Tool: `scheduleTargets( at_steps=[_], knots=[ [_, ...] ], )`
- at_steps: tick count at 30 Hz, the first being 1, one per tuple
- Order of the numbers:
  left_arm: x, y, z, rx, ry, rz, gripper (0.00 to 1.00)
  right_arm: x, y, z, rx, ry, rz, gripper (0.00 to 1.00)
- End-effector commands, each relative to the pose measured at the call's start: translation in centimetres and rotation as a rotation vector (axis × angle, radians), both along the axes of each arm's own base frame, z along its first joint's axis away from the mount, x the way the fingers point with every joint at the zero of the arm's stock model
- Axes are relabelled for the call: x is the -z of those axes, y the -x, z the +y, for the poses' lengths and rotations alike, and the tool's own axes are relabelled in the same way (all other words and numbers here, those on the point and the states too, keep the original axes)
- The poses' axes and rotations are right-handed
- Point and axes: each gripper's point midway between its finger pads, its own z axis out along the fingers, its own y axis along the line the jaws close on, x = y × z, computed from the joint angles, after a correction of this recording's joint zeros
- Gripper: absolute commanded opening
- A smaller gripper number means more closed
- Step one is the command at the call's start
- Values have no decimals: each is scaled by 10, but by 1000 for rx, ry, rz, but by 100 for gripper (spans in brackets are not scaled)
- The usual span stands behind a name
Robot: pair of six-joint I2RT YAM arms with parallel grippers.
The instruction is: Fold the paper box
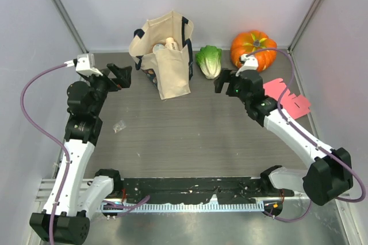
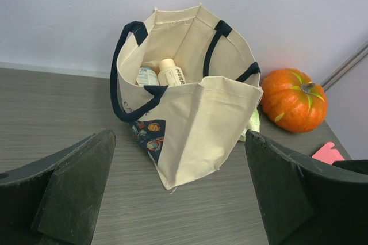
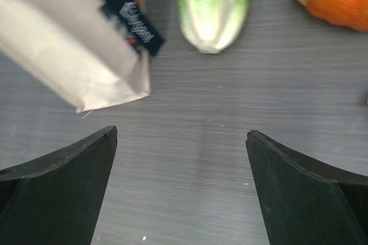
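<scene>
The pink paper box [image 1: 286, 96] lies flat as a cut-out sheet with notched tabs at the right side of the table, below the pumpkin, partly hidden by my right arm. A corner of it shows in the left wrist view [image 2: 328, 153]. My right gripper [image 1: 225, 83] is open and empty above bare table, left of the sheet, near the lettuce. My left gripper [image 1: 121, 76] is open and empty at the far left, pointing at the tote bag. The sheet does not show in the right wrist view.
A cream tote bag [image 1: 164, 55] with bottles stands at the back centre. A lettuce [image 1: 209, 61] and an orange pumpkin [image 1: 253, 49] lie to its right. A small clear scrap [image 1: 119, 126] lies on the table's left. Walls close in the table.
</scene>
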Motion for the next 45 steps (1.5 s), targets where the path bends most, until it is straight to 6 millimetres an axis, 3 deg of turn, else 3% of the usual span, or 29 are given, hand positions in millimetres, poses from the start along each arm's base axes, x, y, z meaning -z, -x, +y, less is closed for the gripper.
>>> scheduleTargets(
  at_steps=[1, 2, 5, 6, 7, 8, 9, 13, 15, 20, 26, 27, 30, 33, 38, 42, 44, 45],
  knots=[
    [-30, 4, -5, 22, 10, -92, 100, 5, -12, -30, 53, -169, 25, 99],
    [-29, 3, -7, 31, 8, -89, 100, 4, -23, -56, 114, -210, 6, 99],
    [-30, 4, -10, 43, 14, -90, 100, 27, -25, -88, 183, -363, 82, 99],
    [-30, 4, -11, 46, 14, -90, 100, 34, -28, -127, 295, -404, 89, 99],
    [-30, 4, -11, 46, 14, -90, 100, 49, -23, -136, 312, -437, 124, 99],
    [-30, 5, -13, 52, 14, -90, 100, 49, -23, -150, 359, -499, 119, 98],
    [-30, 5, -14, 55, 16, -89, 100, 54, -20, -176, 441, -528, 117, 98],
    [-29, 6, -21, 82, 21, -83, 100, 85, -1, -222, 610, -702, 127, 97],
    [-28, 6, -25, 95, 19, -80, 100, 103, 9, -232, 654, -771, 145, 93],
    [-27, 5, -32, 124, 27, -75, 100, 120, 27, -266, 770, -786, 93, 86],
    [-24, 5, -42, 163, 35, -64, 98, 119, 54, -304, 965, -585, 78, 86],
    [-24, 4, -42, 165, 37, -62, 98, 119, 65, -323, 1079, -529, 58, 87],
    [-23, 5, -44, 173, 42, -60, 98, 127, 84, -341, 1198, -460, 84, 92],
    [-23, 4, -46, 179, 42, -57, 98, 141, 85, -351, 1225, -497, 116, 92],
    [-22, 6, -51, 194, 40, -56, 99, 146, 58, -345, 1095, -557, 65, 83],
    [-23, 7, -53, 198, 35, -59, 99, 171, 45, -341, 1064, -616, 110, 79],
    [-22, 7, -53, 198, 32, -58, 99, 174, 36, -341, 1048, -648, 86, 71],
    [-22, 7, -52, 195, 31, -57, 99, 186, 37, -340, 1063, -672, 107, 69]
  ],
)
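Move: The right hand hovers near the middle of the table. The flat pink paper box lies some 33 cm to its right, only about 2 cm farther out and roughly 22 cm below. The pumpkin sits about 24 cm ahead and 22 cm to the right of this hand, the lettuce about 22 cm ahead and 3 cm to its left, both well below. From the left hand the paper box is roughly 68 cm to the right, 5 cm farther out and 35 cm down. Sweep the right gripper fast to the right, about 34 cm, sinking nearly 20 cm with one brief lift on the way, and drawing back slightly before easing forward at the end. Swing its fingers about 50 degrees clockwise and tip them steeper, over the paper box's near right edge, closing them partway. Meanwhile shift the open left gripper about 5 cm right, turning it some 10 degrees clockwise. ##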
